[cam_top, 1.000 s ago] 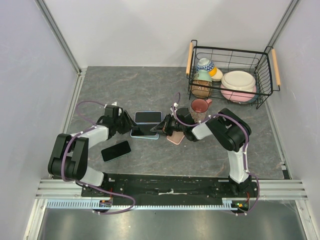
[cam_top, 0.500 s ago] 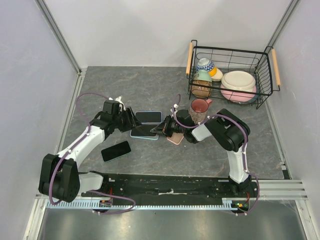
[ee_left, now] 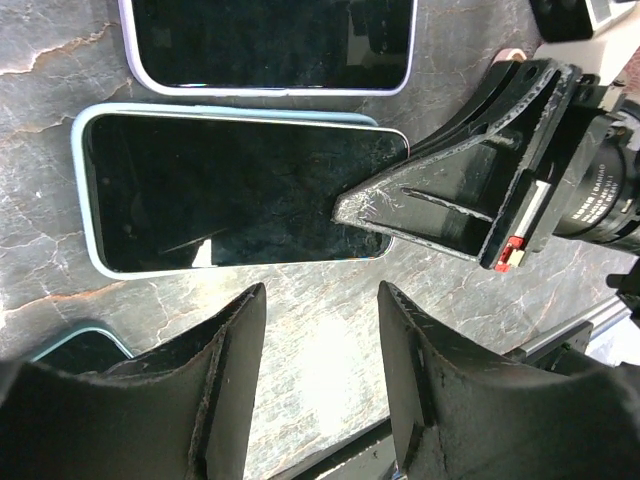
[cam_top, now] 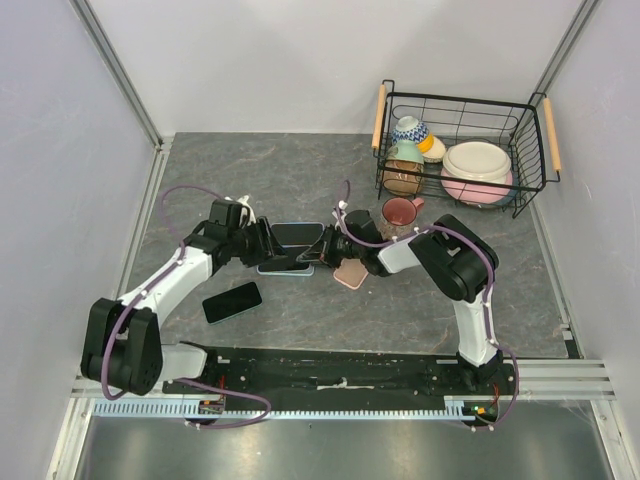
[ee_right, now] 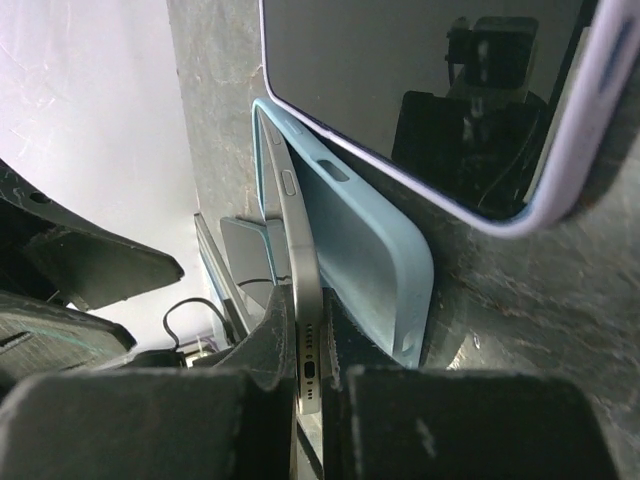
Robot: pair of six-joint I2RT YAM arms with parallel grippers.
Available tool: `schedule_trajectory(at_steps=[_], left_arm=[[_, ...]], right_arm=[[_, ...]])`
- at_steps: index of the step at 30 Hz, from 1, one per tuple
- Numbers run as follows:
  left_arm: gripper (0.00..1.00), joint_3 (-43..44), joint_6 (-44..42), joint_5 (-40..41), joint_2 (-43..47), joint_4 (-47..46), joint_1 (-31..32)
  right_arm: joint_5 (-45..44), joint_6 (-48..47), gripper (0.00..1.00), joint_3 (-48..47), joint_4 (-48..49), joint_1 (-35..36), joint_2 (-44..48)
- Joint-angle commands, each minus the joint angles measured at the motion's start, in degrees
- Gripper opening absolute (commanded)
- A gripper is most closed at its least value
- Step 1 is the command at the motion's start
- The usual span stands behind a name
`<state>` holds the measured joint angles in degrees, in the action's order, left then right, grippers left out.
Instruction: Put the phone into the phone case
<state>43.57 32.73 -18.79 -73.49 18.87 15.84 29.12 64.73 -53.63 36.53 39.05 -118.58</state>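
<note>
The phone [ee_right: 303, 300], silver-edged with a dark screen [ee_left: 235, 190], lies over the light blue phone case [ee_right: 375, 250]. Its far end sits in the case, and its near end is tilted up off the case's rim. My right gripper [ee_right: 308, 372] is shut on that raised end, seen from above [cam_top: 325, 250]. The case [cam_top: 280, 267] lies flat on the table. My left gripper [ee_left: 320, 380] is open above the case's left end, with only bare table between its fingers.
A second phone in a lavender case [cam_top: 297, 233] lies right behind the blue one. A black phone [cam_top: 232, 301] lies near the left arm and a pink case [cam_top: 350, 277] under the right arm. A pink mug [cam_top: 400, 212] and a wire basket [cam_top: 460, 105] of dishes stand at the right.
My left gripper has moved right, up to the case's left end. My right gripper has shifted slightly left, still holding the phone's end.
</note>
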Motion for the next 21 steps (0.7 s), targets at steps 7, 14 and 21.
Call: schedule_trajectory(at_steps=[7, 14, 21], left_arm=[[0.53, 4.77, -3.38, -2.49, -8.06, 0.02, 0.16], [0.37, 7.84, -3.64, -2.57, -14.21, -0.42, 0.16], [0.22, 10.65, -3.64, -2.84, -20.10, -0.15, 0.51]], right_arm=[[-3.46, -13.14, 0.00, -4.82, -24.32, 3.58, -9.29], [-4.60, -14.01, 0.00, -3.86, -25.02, 4.02, -10.35], [-5.48, -14.46, 0.02, -3.77, -25.28, 4.46, -11.75]])
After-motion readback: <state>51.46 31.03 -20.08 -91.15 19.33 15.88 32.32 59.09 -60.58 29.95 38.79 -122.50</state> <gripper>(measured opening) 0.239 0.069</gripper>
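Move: The light-blue case with the phone lying in it unseated is about 3 cm ahead of my left hand, 2 cm to its right and 7 cm below. The purple case sits 7 cm beyond it and 3 cm farther right; the loose black phone lies some 10 cm nearer and 14 cm left of it. My right hand already pinches the phone's right end; from there the blue case's middle is about 5 cm left, level fore-and-aft, 2 cm below. I lower my left hand about 5 cm towards the phone's screen, easing forward some 2.5 cm as I go, tipping the fingers steeper by roughly 10 degrees and closing them from half open to about a quarter. My right hand keeps its pinch on the phone's end, nudges left and slightly forward, then sinks about 1 cm. ##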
